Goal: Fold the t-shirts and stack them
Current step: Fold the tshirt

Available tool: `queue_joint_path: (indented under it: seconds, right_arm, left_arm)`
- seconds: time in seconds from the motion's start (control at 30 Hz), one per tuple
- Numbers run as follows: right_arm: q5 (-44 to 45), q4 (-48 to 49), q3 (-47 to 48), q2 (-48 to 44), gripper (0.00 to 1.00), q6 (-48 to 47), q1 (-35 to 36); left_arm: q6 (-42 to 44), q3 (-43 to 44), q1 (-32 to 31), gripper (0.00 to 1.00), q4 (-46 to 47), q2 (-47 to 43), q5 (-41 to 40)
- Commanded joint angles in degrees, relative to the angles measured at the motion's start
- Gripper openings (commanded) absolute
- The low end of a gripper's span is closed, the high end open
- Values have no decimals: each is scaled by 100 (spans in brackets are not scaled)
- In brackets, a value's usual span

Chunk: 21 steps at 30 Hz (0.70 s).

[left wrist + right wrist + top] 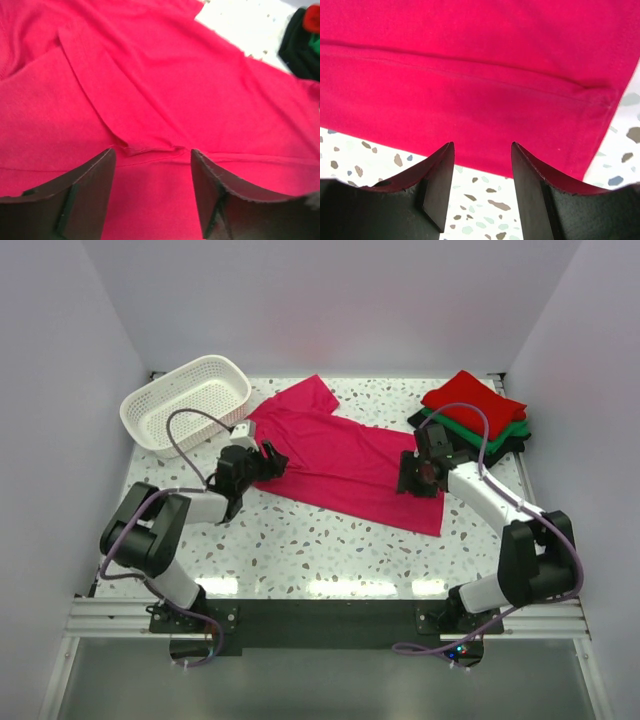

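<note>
The magenta-pink t-shirt (340,455) lies spread flat across the middle of the table. My left gripper (265,462) is open at its left edge; in the left wrist view (152,155) the jaws hang low over the pink cloth (165,85), with a folded seam ridge just beyond the fingertips. My right gripper (412,478) is open at the shirt's right side; in the right wrist view (482,147) the fingertips reach the hem edge (470,115), with bare table between them. Folded red (470,398), green (497,430) and black (519,439) t-shirts sit stacked at the back right.
A white lattice basket (185,400) stands at the back left, close behind the left arm. White walls enclose the table on three sides. Speckled table surface (330,540) shows in front of the shirt.
</note>
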Motion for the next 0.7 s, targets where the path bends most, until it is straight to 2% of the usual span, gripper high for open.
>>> queue_joint_path:
  seconds: [0.0,0.1,0.6,0.67]
  right_arm:
    - [-387,355,164,222,52,-120,64]
    - [-413,452,50,249,52,-129,64]
    - [-404,390,15,223,52,-164,73]
    - [-413,408,15,222,52,-164,73]
  left_arm:
    - [215,354,-31,65,14,424,-20]
    - [224,530,-31,59,-47,679,25]
    - [233,1075,-128,47,-416,1278,-116]
    - [250,1084,-145,42,-443,1269,-186]
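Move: The tip of the small folded-over sleeve flap lies about 3 cm ahead of the left hand, 3 cm to its right and roughly 7 cm below. The shirt's near edge runs some 8 cm back, level sideways; its far corner is about 15 cm ahead and 9 cm to the right, and the white basket 13 cm ahead and 21 cm to the left. From the right hand the flap tip is some 27 cm left, 3 cm ahead and 7 cm below. The left hand sinks about 5 cm towards the tip of the sleeve flap, dropping quickly at first and then easing some 2 cm forward and slightly right while its fingers tip a little more downward. All the while the gripper narrows from well open to a bit under half open, bringing its fingertips close on either side of the flap's tip, though whether they touch the cloth can't be made out. ##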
